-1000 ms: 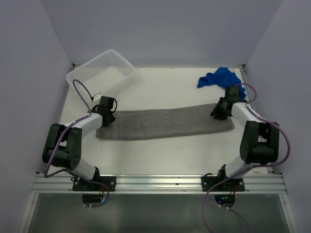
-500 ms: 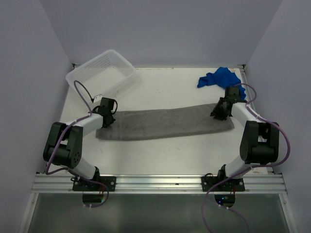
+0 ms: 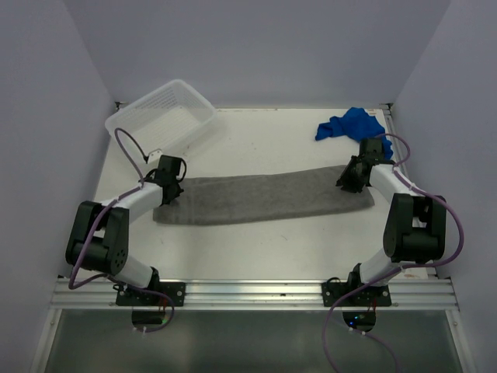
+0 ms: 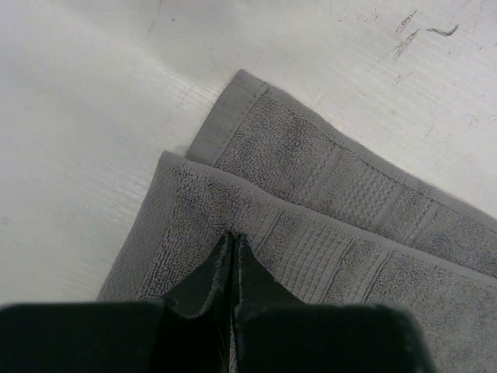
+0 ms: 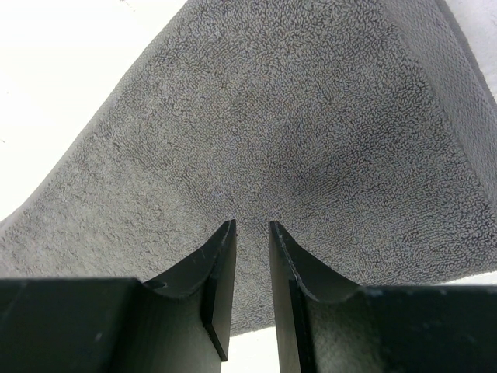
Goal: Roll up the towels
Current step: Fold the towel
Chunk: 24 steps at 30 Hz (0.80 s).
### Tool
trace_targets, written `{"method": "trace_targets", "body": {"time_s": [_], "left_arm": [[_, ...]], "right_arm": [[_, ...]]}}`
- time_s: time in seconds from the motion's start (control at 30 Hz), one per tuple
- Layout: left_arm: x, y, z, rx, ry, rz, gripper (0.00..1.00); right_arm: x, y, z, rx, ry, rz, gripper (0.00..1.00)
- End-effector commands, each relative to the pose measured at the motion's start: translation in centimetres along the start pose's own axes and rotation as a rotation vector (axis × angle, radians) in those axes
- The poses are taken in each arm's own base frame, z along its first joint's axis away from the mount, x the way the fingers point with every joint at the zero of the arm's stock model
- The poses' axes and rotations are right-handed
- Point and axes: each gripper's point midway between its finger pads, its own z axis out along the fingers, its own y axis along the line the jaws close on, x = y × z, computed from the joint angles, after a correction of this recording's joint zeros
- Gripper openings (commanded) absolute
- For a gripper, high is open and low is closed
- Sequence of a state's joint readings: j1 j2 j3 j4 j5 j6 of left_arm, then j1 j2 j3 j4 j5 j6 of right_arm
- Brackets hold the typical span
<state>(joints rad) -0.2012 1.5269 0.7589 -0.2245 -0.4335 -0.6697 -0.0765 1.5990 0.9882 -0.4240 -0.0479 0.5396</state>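
Note:
The grey towel lies as a long flat strip across the middle of the table. Its left end is folded over in two layers. My left gripper is at that end, and in the left wrist view it is shut, its tips pinching the pile of the upper layer. My right gripper is over the towel's right end. Its jaws stand a narrow gap apart with nothing between them. The blue towel lies crumpled at the back right, untouched.
A translucent white ribbed basket sits tilted at the back left corner. Walls close in the table on the left, right and back. The metal rail with both arm bases runs along the near edge.
My left gripper's jaws have closed on the grey towel's left end, and its arm has shifted slightly. The right arm and both towels have not moved.

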Motion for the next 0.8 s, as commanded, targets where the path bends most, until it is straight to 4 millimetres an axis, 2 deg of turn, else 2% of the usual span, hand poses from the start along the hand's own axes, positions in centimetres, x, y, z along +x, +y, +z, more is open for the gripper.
{"method": "trace_targets", "body": {"time_s": [0.0, 0.2, 0.6, 0.77], "left_arm": [[-2.9, 0.0, -1.3, 0.001, -0.075, -0.036, 0.00], [-4.9, -0.7, -2.6, 0.032, -0.121, -0.051, 0.00], [-7.6, -1.9, -2.6, 0.028, -0.173, -0.039, 0.00], [-6.6, -1.6, -0.8, -0.021, -0.141, -0.013, 0.00]], "right_arm": [[-0.4, 0.8, -0.1, -0.029, -0.019, 0.004, 0.27], [-0.7, 1.0, -0.2, -0.031, -0.025, 0.006, 0.27], [-1.3, 0.9, -0.6, -0.014, -0.035, -0.005, 0.27], [-1.4, 0.9, -0.7, -0.010, -0.032, -0.008, 0.27]]}}
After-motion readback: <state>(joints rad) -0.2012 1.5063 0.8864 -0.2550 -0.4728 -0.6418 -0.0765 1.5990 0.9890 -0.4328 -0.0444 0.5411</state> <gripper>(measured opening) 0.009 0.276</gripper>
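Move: The left hand already pinches the gray towel near its far left end; the lower layer's far left corner peeks out about 4 cm ahead and 4 cm left of the fingers. The white basket's middle lies some 22 cm ahead and 5 cm left, the towel's middle about 28 cm right and 2 cm back. From the right hand, that far left corner lies some 58 cm left and 4 cm ahead, slightly below. The left hand keeps pinching the gray towel, lifting about 5 cm, then also drawing forward towards the basket. ##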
